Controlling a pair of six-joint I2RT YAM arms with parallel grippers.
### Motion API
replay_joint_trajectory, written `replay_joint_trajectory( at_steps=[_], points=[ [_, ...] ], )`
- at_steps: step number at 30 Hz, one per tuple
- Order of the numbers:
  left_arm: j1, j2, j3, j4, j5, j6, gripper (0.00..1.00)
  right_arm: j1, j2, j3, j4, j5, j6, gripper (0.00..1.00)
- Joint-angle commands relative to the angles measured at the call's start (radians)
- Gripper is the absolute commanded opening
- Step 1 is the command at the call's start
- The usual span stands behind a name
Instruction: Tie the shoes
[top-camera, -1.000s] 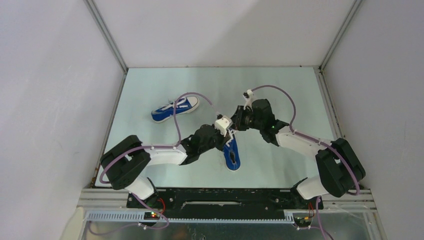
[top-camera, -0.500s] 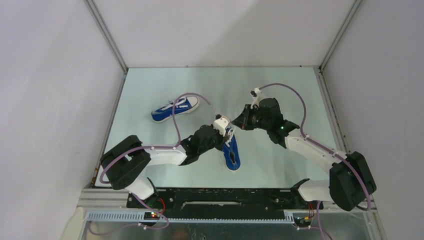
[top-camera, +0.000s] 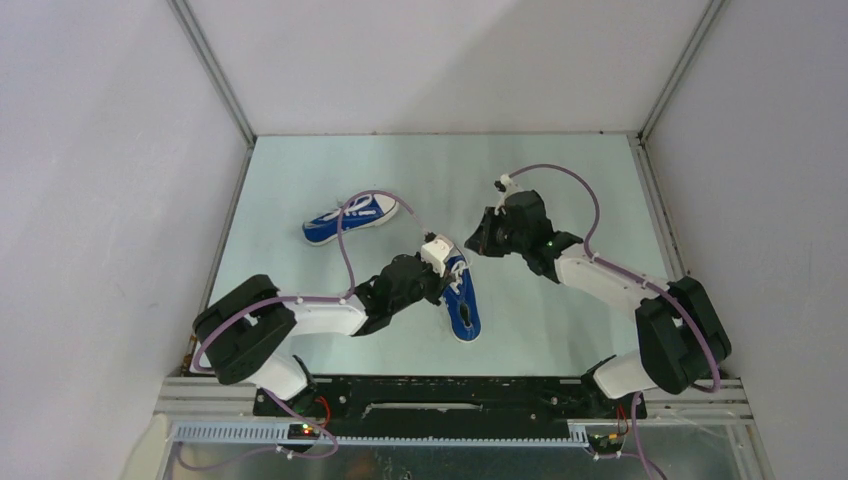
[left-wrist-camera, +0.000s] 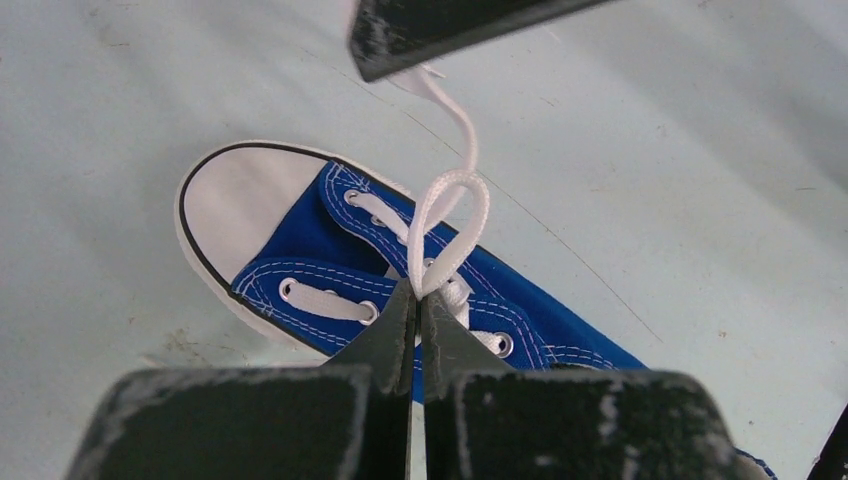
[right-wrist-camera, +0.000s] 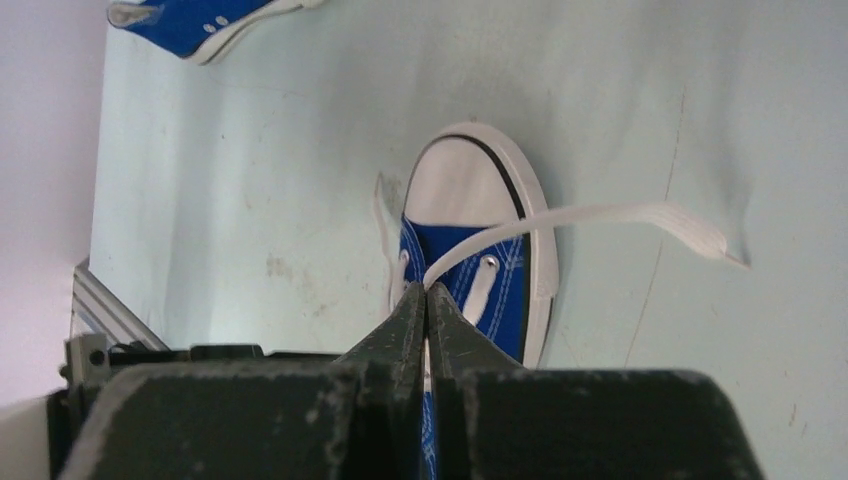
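One blue shoe (top-camera: 464, 308) lies mid-table, its white toe cap (left-wrist-camera: 235, 205) pointing away from the arm bases. My left gripper (left-wrist-camera: 418, 292) is shut on a loop of white lace (left-wrist-camera: 450, 215) just above the shoe's eyelets; in the top view the left gripper (top-camera: 447, 263) sits over the toe end. My right gripper (right-wrist-camera: 428, 290) is shut on the other lace (right-wrist-camera: 560, 222), whose free end trails right; from above the right gripper (top-camera: 478, 240) hovers just beyond the toe. The second shoe (top-camera: 350, 218) lies at the far left, untouched.
White enclosure walls surround the pale green table (top-camera: 560, 170). The left arm's purple cable (top-camera: 345, 240) arcs over the second shoe. The second shoe's sole shows in the right wrist view (right-wrist-camera: 200, 22). A metal rail (right-wrist-camera: 110, 310) runs along the table's near edge.
The right arm swung outward to the right and came back, its gripper staying beyond the toe. The left gripper drew slightly back to the left. Both stay shut on lace.
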Motion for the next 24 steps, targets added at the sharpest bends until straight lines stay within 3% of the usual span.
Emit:
replay_joint_trajectory(
  at_steps=[1, 13, 24],
  points=[
    [0.004, -0.003, 0.034, 0.021, 0.028, 0.013, 0.00, 0.025, 0.037, 0.108, 0.046, 0.019, -0.002, 0.03],
    [0.005, 0.043, 0.100, -0.053, 0.032, 0.018, 0.00, 0.087, 0.011, 0.139, 0.018, 0.009, 0.019, 0.04],
    [0.044, 0.015, 0.070, -0.043, -0.008, -0.052, 0.00, 0.127, -0.089, 0.120, -0.159, 0.084, 0.020, 0.06]
  ],
)
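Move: My right hand pinches one lace near its end. The loop in my left fingers is about 5 cm back from it, 3 cm to its left and some 4 cm lower. From my left hand, the knot on the blue shoe is about 1 cm back, 2 cm right and 3 cm below; the same shoe's middle is roughly 4 cm back, 2 cm right and 6 cm below. The other shoe lies some 15 cm ahead, 21 cm left and 7 cm below. My right hand carries its pinched lace in an arc to wrap it round the loop: first left and up with a slight reach forward, then back, ending about 3 cm left, 3 cm higher and 2 cm back, across above the loop. My left fingers stay shut on the loop, drifting right about 1 cm, then returning and edging 1 cm forward. ##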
